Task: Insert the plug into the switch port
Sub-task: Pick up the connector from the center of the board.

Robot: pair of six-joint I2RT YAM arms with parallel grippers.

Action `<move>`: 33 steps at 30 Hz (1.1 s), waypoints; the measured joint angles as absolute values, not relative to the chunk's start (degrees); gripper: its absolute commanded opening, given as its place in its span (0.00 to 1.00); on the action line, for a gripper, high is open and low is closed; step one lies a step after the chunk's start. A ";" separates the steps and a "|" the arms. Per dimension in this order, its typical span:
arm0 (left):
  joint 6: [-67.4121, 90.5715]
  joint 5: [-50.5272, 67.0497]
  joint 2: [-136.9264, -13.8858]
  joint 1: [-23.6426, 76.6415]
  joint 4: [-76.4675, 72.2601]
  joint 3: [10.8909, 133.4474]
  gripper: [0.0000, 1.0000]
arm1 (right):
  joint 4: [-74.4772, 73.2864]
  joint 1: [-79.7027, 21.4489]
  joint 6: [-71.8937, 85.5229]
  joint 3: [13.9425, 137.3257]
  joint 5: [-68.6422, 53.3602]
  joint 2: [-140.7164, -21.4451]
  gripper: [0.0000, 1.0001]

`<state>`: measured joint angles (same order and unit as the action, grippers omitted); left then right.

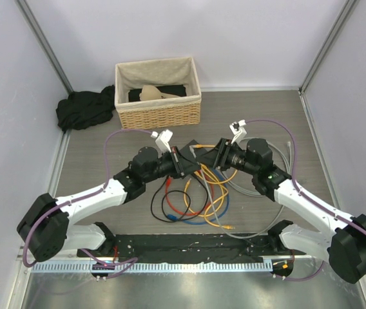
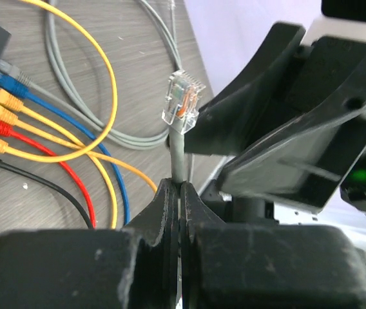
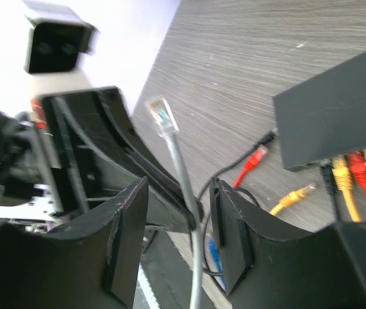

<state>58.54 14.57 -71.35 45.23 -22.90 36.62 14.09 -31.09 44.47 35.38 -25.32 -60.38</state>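
A clear plug on a grey cable stands up from my left gripper, which is shut on the cable just below the plug. My right gripper is open, with the same cable running between its fingers and touching neither; the plug sits above them. The dark-grey switch lies near the middle of the table, with yellow and red cables plugged into its near edge. From above, both grippers meet over the switch, which is mostly hidden.
A wicker basket stands at the back, with a black cloth to its left. Coloured cables are tangled on the table in front of the switch. Loose red and yellow plugs lie beside the switch.
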 measured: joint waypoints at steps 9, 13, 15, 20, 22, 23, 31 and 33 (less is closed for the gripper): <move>54.70 9.63 -72.18 47.92 -10.79 44.58 0.00 | 9.54 -31.83 39.03 37.19 -21.43 -61.06 0.43; 53.36 8.38 -74.30 48.84 -7.42 46.30 0.00 | 8.97 -32.21 37.60 37.21 -20.27 -62.19 0.36; 52.84 7.29 -75.26 49.67 -5.30 47.16 0.00 | 8.93 -32.34 37.12 37.21 -19.99 -62.85 0.28; 51.57 5.28 -76.01 50.74 -0.34 49.21 0.26 | 8.21 -33.04 35.51 37.30 -18.79 -63.44 0.01; 49.84 4.62 -76.01 50.89 2.55 50.83 0.38 | 7.75 -33.04 35.07 37.30 -18.48 -63.44 0.01; 48.73 4.10 -76.01 50.92 3.95 51.57 0.49 | 7.66 -33.04 35.05 37.30 -18.35 -63.42 0.01; 41.06 7.81 -71.61 43.44 10.98 54.39 0.78 | 9.37 -32.84 35.97 36.16 -21.21 -63.35 0.01; 40.38 10.70 -70.81 39.29 10.17 54.39 0.79 | 11.92 -32.21 37.41 34.24 -23.77 -63.26 0.01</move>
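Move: The grey cable's connector, pinched in the left hand, points forward: about 4 cm ahead of that hand, 1 cm left and 1 cm above. From the half-open right hand it is roughly 3 cm ahead, 1 cm left and 1 cm lower. Counted from the right hand, the switch lies on the board some 8 cm ahead, 4 cm left and 17 cm below; its row of plugs is 4 cm ahead, 1 cm left, equally low. The right hand sinks about 3 cm, easing slightly forward around the grey cable, and shuts to pinch it just behind the connector, while the left hand keeps hold, sinks some 2 cm and rolls about 20 degrees, left side rising. The left fingers then open wide and let go, and that hand draws off left, forward and up by several centimetres. ##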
